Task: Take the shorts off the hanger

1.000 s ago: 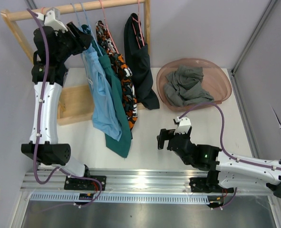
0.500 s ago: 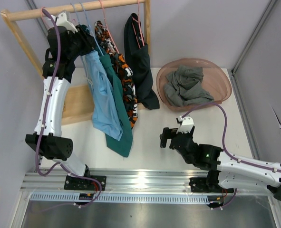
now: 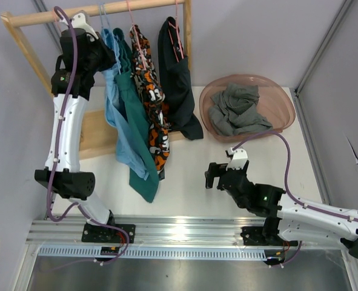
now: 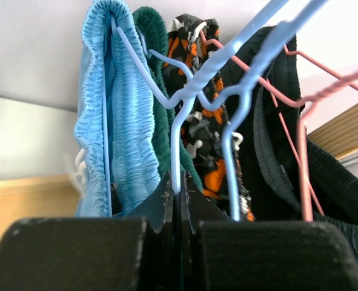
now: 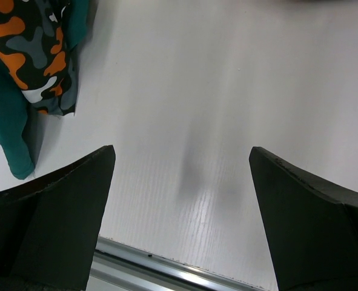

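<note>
Four shorts hang on wire hangers from the wooden rail [image 3: 136, 7]: light blue [image 3: 113, 103], dark teal [image 3: 136, 142], orange-black-white patterned [image 3: 154, 103] and black [image 3: 179, 79]. The grey shorts [image 3: 236, 109] lie in the pink basin [image 3: 281, 97]. My left gripper [image 3: 103, 51] is up at the rail, shut on a light blue hanger wire [image 4: 177, 151], with the light blue shorts [image 4: 112, 109] just left of it. The teal [image 4: 157, 73], patterned [image 4: 200, 54] and black [image 4: 275, 151] shorts hang behind. My right gripper [image 3: 212, 176] is open and empty low over the table [image 5: 182, 150].
The rack's wooden base [image 3: 94, 133] lies on the table's left side and its upright post [image 3: 188, 36] stands behind the black shorts. Pink hangers [image 4: 303, 121] hold the patterned and black shorts. The hems of the teal and patterned shorts show in the right wrist view [image 5: 21, 91].
My left gripper has moved right along the rail, holding the blue hanger. The hanging shorts have swung, their lower ends shifting left. The right gripper has shifted slightly right.
</note>
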### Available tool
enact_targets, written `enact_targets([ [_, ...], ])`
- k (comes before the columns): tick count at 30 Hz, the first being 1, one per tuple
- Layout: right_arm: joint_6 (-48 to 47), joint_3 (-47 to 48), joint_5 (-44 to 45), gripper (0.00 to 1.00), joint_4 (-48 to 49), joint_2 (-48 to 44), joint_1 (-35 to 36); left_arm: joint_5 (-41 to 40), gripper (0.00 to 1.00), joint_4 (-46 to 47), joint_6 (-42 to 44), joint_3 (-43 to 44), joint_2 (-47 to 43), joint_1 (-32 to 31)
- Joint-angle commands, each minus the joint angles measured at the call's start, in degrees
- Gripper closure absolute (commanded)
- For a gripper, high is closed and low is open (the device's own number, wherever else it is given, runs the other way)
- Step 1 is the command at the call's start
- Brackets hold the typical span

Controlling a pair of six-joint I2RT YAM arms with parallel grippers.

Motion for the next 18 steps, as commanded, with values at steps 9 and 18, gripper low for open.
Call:
enact_targets([
  [9, -18.11, 20.45, -7.48, 0.0, 10.43, 8.96, 4.85, -3.46, 1.0, -5.62, 2.77, 14.62, -8.24, -0.32],
  [18, -30.06, 54.9, -6.43, 0.01, 11.05, 35.23, 15.23, -1.52, 1.0, -0.26, 0.49, -4.8, -20.62, -0.41],
])
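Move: The left hand already pinches the blue hanger beside its neck; the middle of the light blue shorts hangs about 20 cm below it, some 2 cm to its right and neither ahead nor back, with the rail roughly 10 cm above and 6 cm ahead. From the right hand those shorts lie about 22 cm ahead, 27 cm left and 6 cm higher; level with them, the green shorts hang 4 cm to their right and the camouflage shorts 8 cm. Keeping its pinch on the blue hanger, the left hand lifts it some 7 cm while drawing back, then goes on straight back away from the rail, about 11 cm in all, its fingers tipping up slightly and the hand sinking a little at the end. The right hand, wide open and empty, sweeps up and to its left by about 20 cm each way towards the light blue shorts, turning counter-clockwise as its fingers tip up. ##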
